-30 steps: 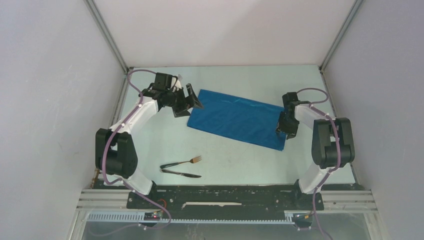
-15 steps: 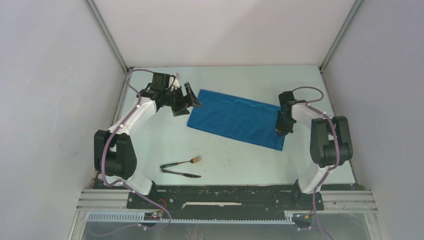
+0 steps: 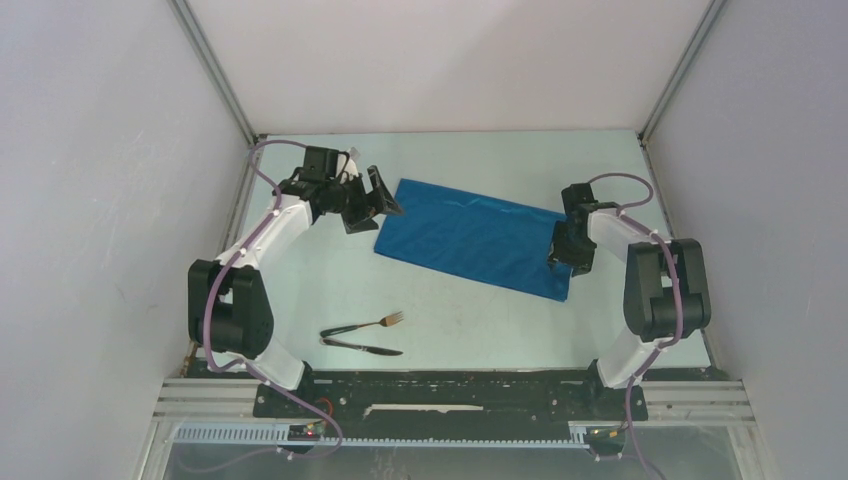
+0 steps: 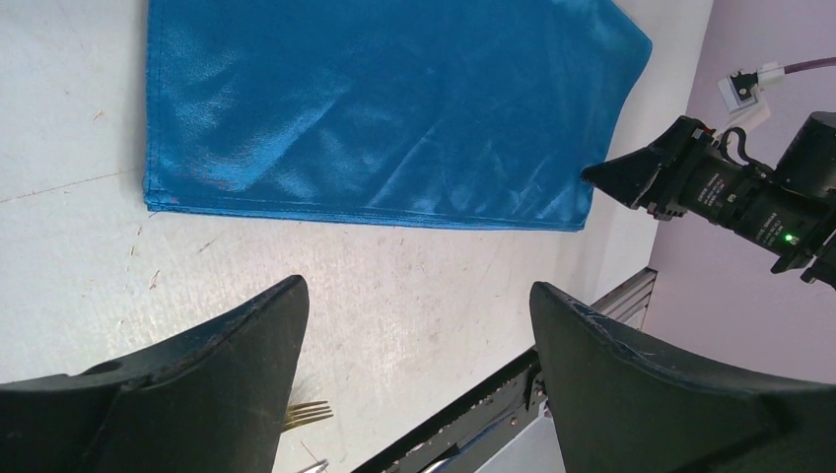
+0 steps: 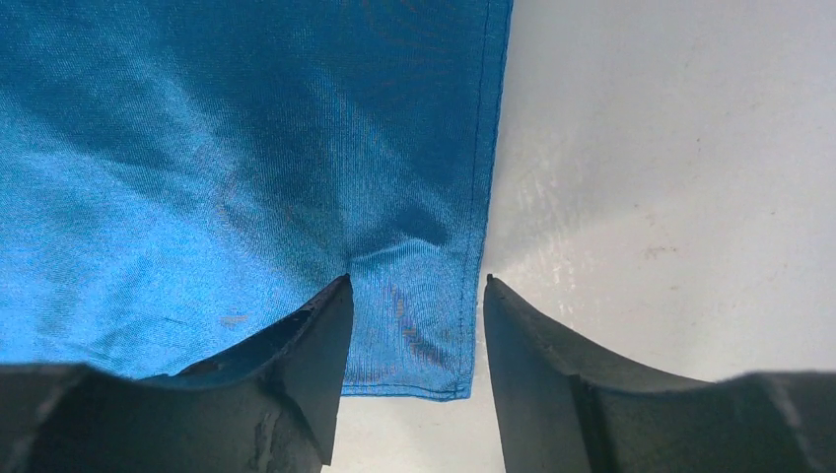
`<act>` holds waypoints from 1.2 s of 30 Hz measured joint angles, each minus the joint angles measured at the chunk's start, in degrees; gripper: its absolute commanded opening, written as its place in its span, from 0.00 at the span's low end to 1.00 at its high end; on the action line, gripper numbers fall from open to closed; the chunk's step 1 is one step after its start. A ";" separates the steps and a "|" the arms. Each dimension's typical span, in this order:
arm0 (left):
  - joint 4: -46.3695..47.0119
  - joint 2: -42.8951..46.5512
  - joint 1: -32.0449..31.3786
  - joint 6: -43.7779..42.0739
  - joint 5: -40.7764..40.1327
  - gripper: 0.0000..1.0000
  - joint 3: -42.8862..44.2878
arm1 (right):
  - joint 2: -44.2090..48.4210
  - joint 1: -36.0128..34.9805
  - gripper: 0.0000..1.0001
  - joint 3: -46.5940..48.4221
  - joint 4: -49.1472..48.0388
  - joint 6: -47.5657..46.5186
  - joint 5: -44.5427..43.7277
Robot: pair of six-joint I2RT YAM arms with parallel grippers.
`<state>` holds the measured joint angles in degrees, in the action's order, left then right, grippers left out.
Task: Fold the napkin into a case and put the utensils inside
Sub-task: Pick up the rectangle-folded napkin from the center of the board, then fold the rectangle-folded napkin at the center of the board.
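Observation:
The bright blue napkin [image 3: 470,243] lies flat on the table as a long folded rectangle, slanting down to the right. My right gripper [image 3: 562,262] is at its right end, open. In the right wrist view the right gripper [image 5: 416,281] straddles the napkin's [image 5: 246,148] near corner, one finger over the cloth and the other over bare table. My left gripper [image 3: 385,200] hovers open just off the napkin's left end, and the left gripper [image 4: 416,289] holds nothing. The utensils lie together near the front: a fork [image 3: 378,322] and a dark knife [image 3: 365,348].
White walls with metal posts [image 3: 215,70] close in the table [image 3: 300,290] on three sides. A black rail [image 3: 450,385] runs along the near edge between the arm bases. The fork's tines [image 4: 308,412] show beside my left finger.
The right gripper shifted slightly up and left along the napkin's right end, then came back, and its jaws now stand apart. The napkin, the utensils and the left arm have barely moved.

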<state>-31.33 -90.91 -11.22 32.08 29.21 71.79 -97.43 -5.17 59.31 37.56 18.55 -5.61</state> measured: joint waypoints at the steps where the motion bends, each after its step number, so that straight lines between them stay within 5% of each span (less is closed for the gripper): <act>1: 0.02 0.00 0.00 0.00 0.00 0.90 0.00 | 0.07 0.24 0.61 0.00 -0.07 0.00 0.22; 12: 0.39 0.00 0.09 0.07 1.18 0.90 0.00 | -2.78 2.82 0.54 1.46 0.52 -0.02 3.78; 19: 0.85 0.00 0.48 0.55 2.29 0.90 0.00 | -5.35 3.32 0.28 4.35 3.63 -0.35 4.07; 24: 1.20 0.00 0.90 0.87 2.56 0.90 0.00 | -6.97 2.60 0.00 6.23 4.70 -0.26 5.05; 36: 1.68 -0.09 1.11 0.92 2.58 0.90 -0.09 | -4.44 0.20 0.00 4.46 3.23 -1.66 1.70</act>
<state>-29.65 -91.00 -10.11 32.99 31.79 71.70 -101.86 -4.97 63.77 40.80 16.88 -3.90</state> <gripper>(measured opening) 0.901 0.009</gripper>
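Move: The right hand is low over the napkin's right end, open fingers straddling its short edge; the napkin's middle is about 21 cm left, 7 cm ahead and 2 cm below. The fork lies roughly 48 cm left and 15 cm back from this hand, the knife 48 cm left and 20 cm back. From the left hand, the napkin's middle is about 19 cm right, 2 cm ahead and 18 cm below. The right hand dips about 1 cm onto the napkin's right edge, pinches it shut, then rises barely 0.5 cm. ##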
